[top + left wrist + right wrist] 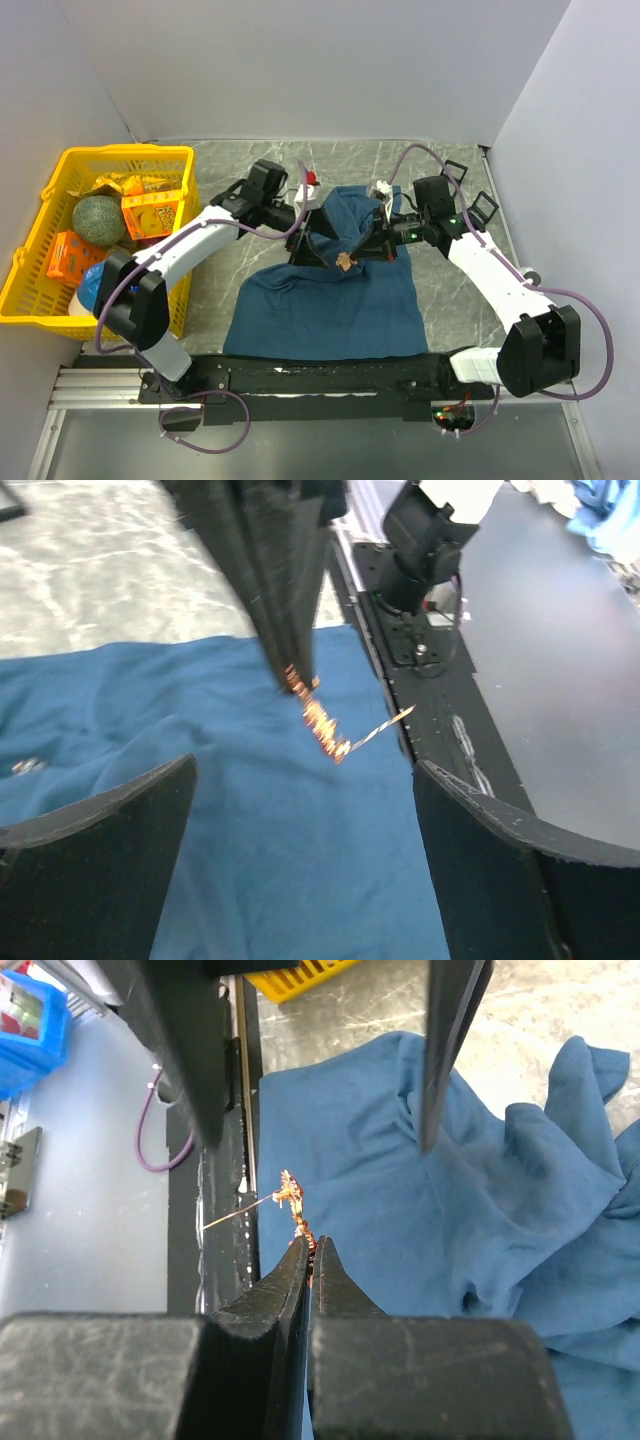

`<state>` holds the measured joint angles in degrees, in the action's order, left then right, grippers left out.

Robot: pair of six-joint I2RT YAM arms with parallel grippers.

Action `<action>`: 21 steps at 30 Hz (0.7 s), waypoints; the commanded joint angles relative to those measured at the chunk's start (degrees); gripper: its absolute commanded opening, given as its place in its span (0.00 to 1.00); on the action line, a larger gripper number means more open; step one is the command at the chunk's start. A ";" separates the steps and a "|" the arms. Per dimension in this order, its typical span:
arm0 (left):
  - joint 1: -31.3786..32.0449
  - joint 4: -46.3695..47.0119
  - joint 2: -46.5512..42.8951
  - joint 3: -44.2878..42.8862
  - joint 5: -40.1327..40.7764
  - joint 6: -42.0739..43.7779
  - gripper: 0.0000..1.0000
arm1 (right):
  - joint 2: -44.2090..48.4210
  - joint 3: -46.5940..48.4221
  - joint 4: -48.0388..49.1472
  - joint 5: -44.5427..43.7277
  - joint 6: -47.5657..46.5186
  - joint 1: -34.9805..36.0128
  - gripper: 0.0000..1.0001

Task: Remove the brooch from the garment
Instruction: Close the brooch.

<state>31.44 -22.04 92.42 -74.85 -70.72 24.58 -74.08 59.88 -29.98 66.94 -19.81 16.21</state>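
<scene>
The garment (330, 305) is a dark teal T-shirt spread on the table, rumpled at its far end. My right gripper (314, 1245) is shut on the brooch (296, 1212), a small coppery-gold piece whose thin pin (232, 1214) sticks out sideways, free of the cloth. The top view shows the brooch (346, 262) held just above the middle of the shirt. My left gripper (305, 770) stands wide open right beside it, nothing between its fingers (95, 850), with the garment (250, 870) below and the brooch (320, 718) hanging ahead of them.
A yellow basket (125, 152) with packets and a green ball stands at the left of the table. A black rail (330, 372) runs along the near edge by the arm bases. Grey walls close in on three sides.
</scene>
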 commanded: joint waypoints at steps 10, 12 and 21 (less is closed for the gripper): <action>3.10 2.79 3.73 -4.25 -2.93 -4.44 0.80 | 0.69 -0.90 5.10 -1.11 2.59 -0.47 0.00; 3.19 4.11 3.99 -4.16 -2.67 -5.41 0.77 | 0.52 -1.08 5.37 -1.46 2.67 -0.47 0.00; 4.15 2.45 4.78 -4.78 -2.14 -4.72 0.72 | 0.70 -1.34 6.07 -2.25 3.03 -0.56 0.00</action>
<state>34.89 -19.99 97.01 -77.28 -71.09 19.11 -74.32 58.57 -26.11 64.86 -17.23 16.12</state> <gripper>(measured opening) 0.725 0.018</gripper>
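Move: The brooch, gripped by one end in the right fingertips, has its middle about 4 cm to the left hand's right, 2 cm back and a shade lower. Its open pin sticks out backwards from the free end, some 3 cm to the left hand's right and 4 cm back. The garment's middle lies roughly 8 cm back of the left hand and 18 cm below. From the right hand the brooch is about 2 cm to the left, near level. The brooch and its open pin stay pinched in the closed right fingers, which drift about 1 cm forward. Towards them the left hand eases some 2.5 cm to its right, with about 1 cm back and 1 cm down, straddling the brooch's free end while its wide-open fingers narrow by roughly a quarter. The rear fingertip comes close to the pin's point; contact can't be seen. ##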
